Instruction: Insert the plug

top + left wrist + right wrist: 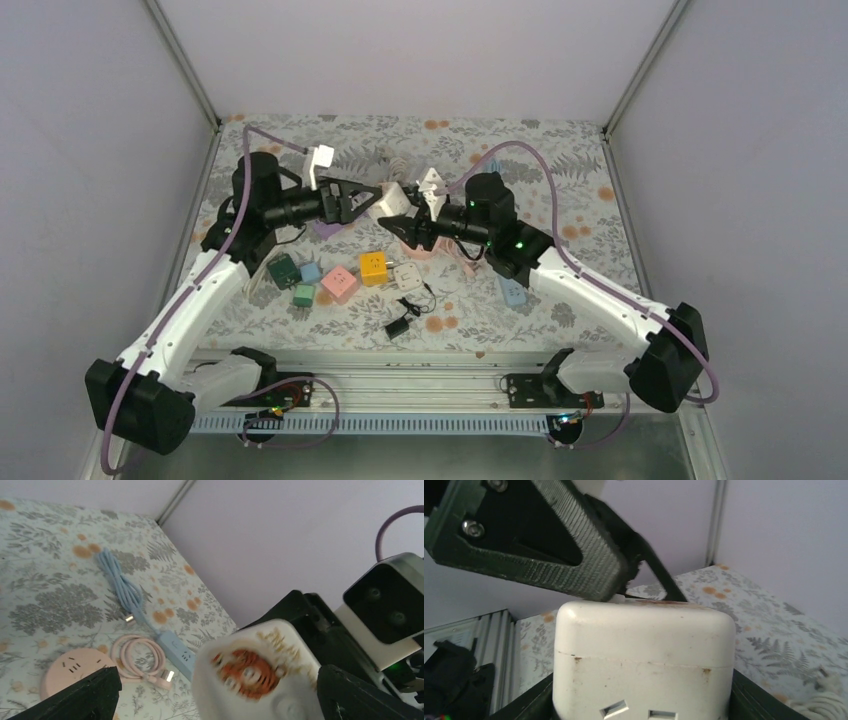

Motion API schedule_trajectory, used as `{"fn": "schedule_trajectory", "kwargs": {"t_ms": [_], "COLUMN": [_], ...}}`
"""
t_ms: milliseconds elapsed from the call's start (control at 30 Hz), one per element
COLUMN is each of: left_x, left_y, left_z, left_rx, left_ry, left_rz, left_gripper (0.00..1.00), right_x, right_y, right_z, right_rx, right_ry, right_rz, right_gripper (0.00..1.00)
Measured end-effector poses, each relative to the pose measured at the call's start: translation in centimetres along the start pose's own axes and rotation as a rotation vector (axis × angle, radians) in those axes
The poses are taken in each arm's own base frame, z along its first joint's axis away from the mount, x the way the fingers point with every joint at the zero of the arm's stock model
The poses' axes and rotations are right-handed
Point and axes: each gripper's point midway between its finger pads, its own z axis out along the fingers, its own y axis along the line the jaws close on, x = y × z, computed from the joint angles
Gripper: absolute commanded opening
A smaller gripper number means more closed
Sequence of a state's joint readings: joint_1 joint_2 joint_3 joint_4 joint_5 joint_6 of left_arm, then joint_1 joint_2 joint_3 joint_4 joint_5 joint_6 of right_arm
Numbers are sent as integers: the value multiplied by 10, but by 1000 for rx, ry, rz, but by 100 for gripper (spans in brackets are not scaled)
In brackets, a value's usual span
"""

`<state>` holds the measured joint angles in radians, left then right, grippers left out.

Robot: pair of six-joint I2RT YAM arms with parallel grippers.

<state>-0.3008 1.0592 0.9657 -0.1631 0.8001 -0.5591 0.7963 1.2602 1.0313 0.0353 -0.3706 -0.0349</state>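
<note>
My right gripper (402, 220) (641, 700) is shut on a white socket cube (391, 203) (644, 645) and holds it above the table's middle. Two slots show on the cube's near face in the right wrist view. My left gripper (365, 203) (220, 690) stands open around the same cube (260, 670), whose blurred orange-marked face is turned to its camera. There is a gap on the left finger's (75, 695) side. One left finger (549, 545) hangs just over the cube's top. A small black plug (399, 326) with a thin cable lies on the near part of the table.
Several coloured socket cubes lie in a cluster, among them orange (373, 267), pink (339, 284) and dark green (284, 270). A blue power strip (175, 650) (512, 290), a coiled pink cable (140, 660) and a round pink socket (70, 667) lie under the grippers. Walls enclose the table.
</note>
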Motion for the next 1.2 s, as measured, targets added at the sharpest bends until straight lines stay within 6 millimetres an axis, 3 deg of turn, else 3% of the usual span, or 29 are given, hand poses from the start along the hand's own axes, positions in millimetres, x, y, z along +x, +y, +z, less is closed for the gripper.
{"fn": "schedule_trajectory", "kwargs": {"t_ms": [133, 333, 600, 900, 933, 1067, 1200], "left_x": [7, 19, 46, 70, 72, 74, 76], "left_y": [-6, -4, 7, 34, 38, 42, 53], "left_z": [10, 18, 28, 27, 27, 27, 28], "left_rx": [13, 21, -9, -107, -122, -146, -199], "left_ry": [37, 90, 157, 172, 171, 170, 166], "left_rz": [-29, -119, -241, -323, -328, -330, -319], "left_gripper": [95, 85, 83, 61, 60, 53, 53], "right_x": [8, 18, 35, 61, 64, 69, 68], "right_y": [7, 16, 11, 0, -1, -3, -10], "right_z": [6, 12, 23, 38, 40, 41, 40], "right_rx": [-78, -150, -156, -126, -122, -115, -64], "right_ry": [17, 38, 74, 136, 145, 156, 151], "right_rz": [-17, -34, -34, -38, -43, -40, -14], "right_gripper": [54, 54, 53, 55, 57, 79, 94]}}
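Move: The white cube socket, held in the right gripper, is about 5 cm to the right of the open left gripper, some 2 cm back and 1 cm lower. From the right gripper, the left one's open fingers are some 6 cm left, 2 cm ahead and 1 cm higher. On the table, roughly 30 cm below the left gripper, the yellow cube sits about 2 cm back and 2 cm left, the pink disc about 5 cm ahead and 8 cm right. Lower the left gripper about 10 cm, tipping its fingers roughly 20 degrees, and ease it right around the white cube socket while the right gripper carries the cube down some 7 cm and 2 cm left towards it. Close the left fingers until they pinch the cube, then open the right fingers to let go. ##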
